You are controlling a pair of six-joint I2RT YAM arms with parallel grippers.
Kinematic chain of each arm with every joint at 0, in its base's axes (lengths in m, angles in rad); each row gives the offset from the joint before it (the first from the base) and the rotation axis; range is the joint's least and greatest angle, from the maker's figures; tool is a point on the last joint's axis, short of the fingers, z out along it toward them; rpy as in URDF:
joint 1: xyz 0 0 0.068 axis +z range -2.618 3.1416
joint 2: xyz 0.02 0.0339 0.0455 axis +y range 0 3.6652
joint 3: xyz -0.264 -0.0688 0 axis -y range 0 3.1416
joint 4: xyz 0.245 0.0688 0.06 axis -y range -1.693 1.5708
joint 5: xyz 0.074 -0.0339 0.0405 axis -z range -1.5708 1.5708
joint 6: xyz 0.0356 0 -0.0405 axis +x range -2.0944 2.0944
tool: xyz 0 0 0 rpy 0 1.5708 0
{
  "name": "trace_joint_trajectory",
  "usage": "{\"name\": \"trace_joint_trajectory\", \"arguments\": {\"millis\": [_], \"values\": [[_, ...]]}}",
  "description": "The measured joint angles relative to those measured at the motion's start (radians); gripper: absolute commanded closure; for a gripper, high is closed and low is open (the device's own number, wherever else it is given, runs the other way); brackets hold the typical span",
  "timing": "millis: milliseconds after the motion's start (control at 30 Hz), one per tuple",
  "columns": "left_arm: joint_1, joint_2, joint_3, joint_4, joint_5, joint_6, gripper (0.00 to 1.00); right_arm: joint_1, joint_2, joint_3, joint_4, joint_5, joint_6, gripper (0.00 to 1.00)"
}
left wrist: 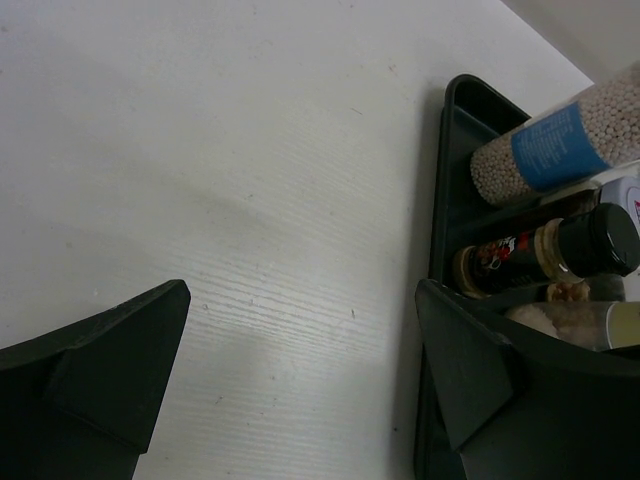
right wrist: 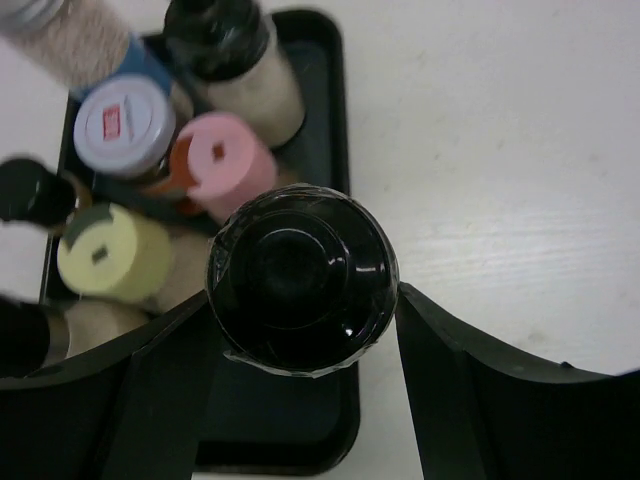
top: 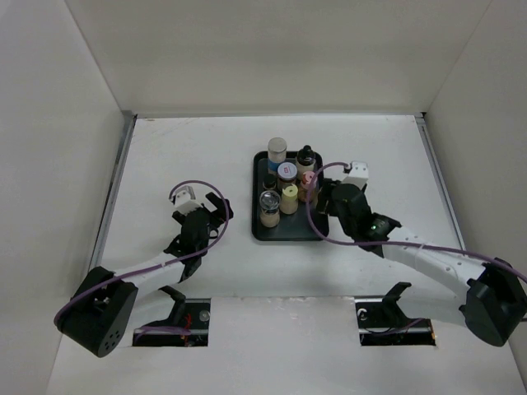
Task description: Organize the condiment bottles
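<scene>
Several condiment bottles stand packed in a flat black tray (top: 284, 234). Among them are a grey cap (top: 277, 150), a pink cap (right wrist: 228, 160), a pale yellow cap (right wrist: 105, 250) and a blue-rimmed white cap (right wrist: 125, 125). My right gripper (right wrist: 302, 296) is shut on a bottle with a glossy black cap (right wrist: 300, 280), both fingers against its sides, over the tray's right part beside the pink cap. The arm hides this bottle in the top view. My left gripper (left wrist: 300, 300) stands open over bare table just left of the tray (left wrist: 455, 110), nothing between its fingers.
White walls close the table on the left, back and right. In the left wrist view a bead-filled bottle with a blue label (left wrist: 550, 145) and a black-capped, red-labelled one (left wrist: 545, 250) stand at the tray's near side. White table surface lies around the tray.
</scene>
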Motion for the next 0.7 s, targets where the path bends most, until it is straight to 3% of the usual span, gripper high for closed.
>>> {"name": "trace_joint_trajectory", "arguments": {"millis": [200, 467, 500, 633, 700], "values": [[0.000, -0.011, 0.000, 0.002, -0.002, -0.003, 0.00, 0.145, 0.043, -0.023, -0.031, -0.001, 0.059, 0.53], [0.000, -0.013, 0.000, 0.001, -0.008, -0.003, 0.00, 0.202, 0.204, -0.018, 0.054, 0.015, 0.071, 0.45], [0.000, -0.013, 0.000, 0.001, -0.008, -0.002, 0.00, 0.204, 0.214, -0.016, 0.071, 0.021, 0.072, 0.41], [0.002, -0.013, 0.000, -0.001, -0.016, -0.002, 0.00, 0.215, 0.233, -0.016, 0.102, 0.047, 0.080, 0.03], [0.005, -0.013, 0.001, -0.008, -0.020, -0.001, 0.00, 0.232, 0.229, -0.020, 0.101, 0.053, 0.077, 0.00]]}}
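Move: In the near right corner of the black tray is the free spot for the black-capped bottle in the right hand, about 7 cm left, 3 cm back and 12 cm below. From the right hand, the pink-capped bottle stands some 5 cm ahead and 6 cm left, the yellow-capped one about 3 cm ahead and 13 cm left, both about 8 cm lower. The spot lies roughly 38 cm right, 6 cm back and 6 cm below the left hand. Carrying the black-capped bottle left by about 7 cm and down by about 6, the right hand also draws back some 3 cm and turns slightly counter-clockwise, lowering the bottle into the tray's empty near right corner, on the near side of the pink-capped bottle. At the bottom the sinking stops and the fingers open wide, letting go of the bottle. ##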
